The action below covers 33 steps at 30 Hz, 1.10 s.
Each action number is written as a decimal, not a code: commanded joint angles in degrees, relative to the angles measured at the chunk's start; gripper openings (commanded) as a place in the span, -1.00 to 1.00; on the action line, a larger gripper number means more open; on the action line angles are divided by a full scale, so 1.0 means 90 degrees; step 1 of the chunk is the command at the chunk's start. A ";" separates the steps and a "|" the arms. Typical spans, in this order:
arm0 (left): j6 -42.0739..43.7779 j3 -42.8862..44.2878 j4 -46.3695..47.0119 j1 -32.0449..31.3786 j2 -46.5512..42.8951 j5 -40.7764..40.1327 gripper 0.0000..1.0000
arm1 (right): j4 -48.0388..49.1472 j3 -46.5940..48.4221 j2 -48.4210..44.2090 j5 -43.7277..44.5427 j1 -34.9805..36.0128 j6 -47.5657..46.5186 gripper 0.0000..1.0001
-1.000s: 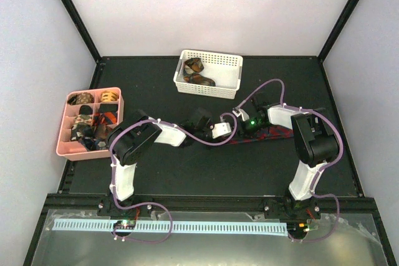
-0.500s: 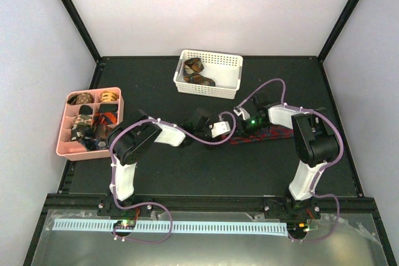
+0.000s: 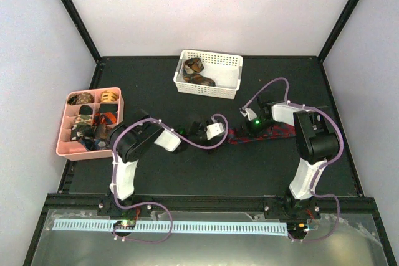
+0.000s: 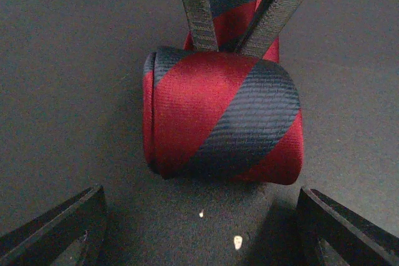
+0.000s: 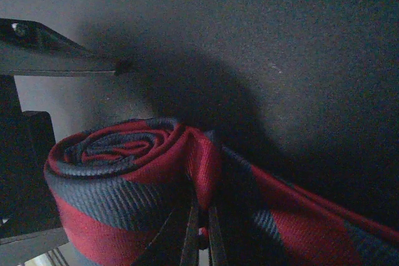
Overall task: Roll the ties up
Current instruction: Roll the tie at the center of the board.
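A red tie with dark blue-grey stripes (image 3: 272, 132) lies on the black table, its left end wound into a coil (image 4: 221, 123). My left gripper (image 4: 202, 235) stands open just short of the coil, one finger (image 4: 56, 232) at each side, nothing between them. In the top view the left gripper (image 3: 223, 134) sits left of the coil. My right gripper (image 5: 201, 241) is shut on a fold of the tie right behind the coil (image 5: 112, 182); its thin fingers (image 4: 198, 10) show above the coil in the left wrist view. From above, the right gripper (image 3: 242, 133) sits over the tie.
A white basket (image 3: 232, 74) at the back holds loose ties (image 3: 198, 73). A pink compartment tray (image 3: 61, 144) at the left holds several rolled ties (image 3: 87, 123). Purple cables loop over both arms.
My left gripper has opened, let go of the coil and drawn back to the left. My right gripper has closed on the tie behind the coil.
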 commanded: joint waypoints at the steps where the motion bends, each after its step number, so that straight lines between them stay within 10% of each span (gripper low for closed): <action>1: -0.0208 0.0005 0.0999 0.0004 0.0382 0.0376 0.73 | -0.0518 -0.0060 0.0277 0.1105 0.0086 -0.0233 -0.97; 19: 0.0500 0.0670 0.0328 -0.0444 0.0925 -0.0161 0.74 | -0.0406 -0.0021 0.0444 0.0521 0.0389 -0.0325 -0.97; 33: 0.1013 0.0443 -0.1229 -0.0470 0.0531 -0.1078 0.14 | -0.0383 -0.0250 -0.0280 -0.0226 0.0383 -0.0352 -0.97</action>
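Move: My left hand, wide open, has the rolled part of the tie some 5 cm to its right, about level forward and back and about 1 cm lower. My right hand already pinches the tie beside that roll, which lies about 3 cm to its left. The flat tail's middle lies roughly 8 cm to the right of my right hand, and the white basket's some 23 cm farther out than the roll and 8 cm left of it. I slide my open left hand about 4 cm to the right, low over the board, so its fingers pass to either side of the roll, then close them partway towards its two ends. My right hand keeps its shut pinch on the tie just beyond the roll, easing about 2 cm left and, late on, about 2 cm back. ##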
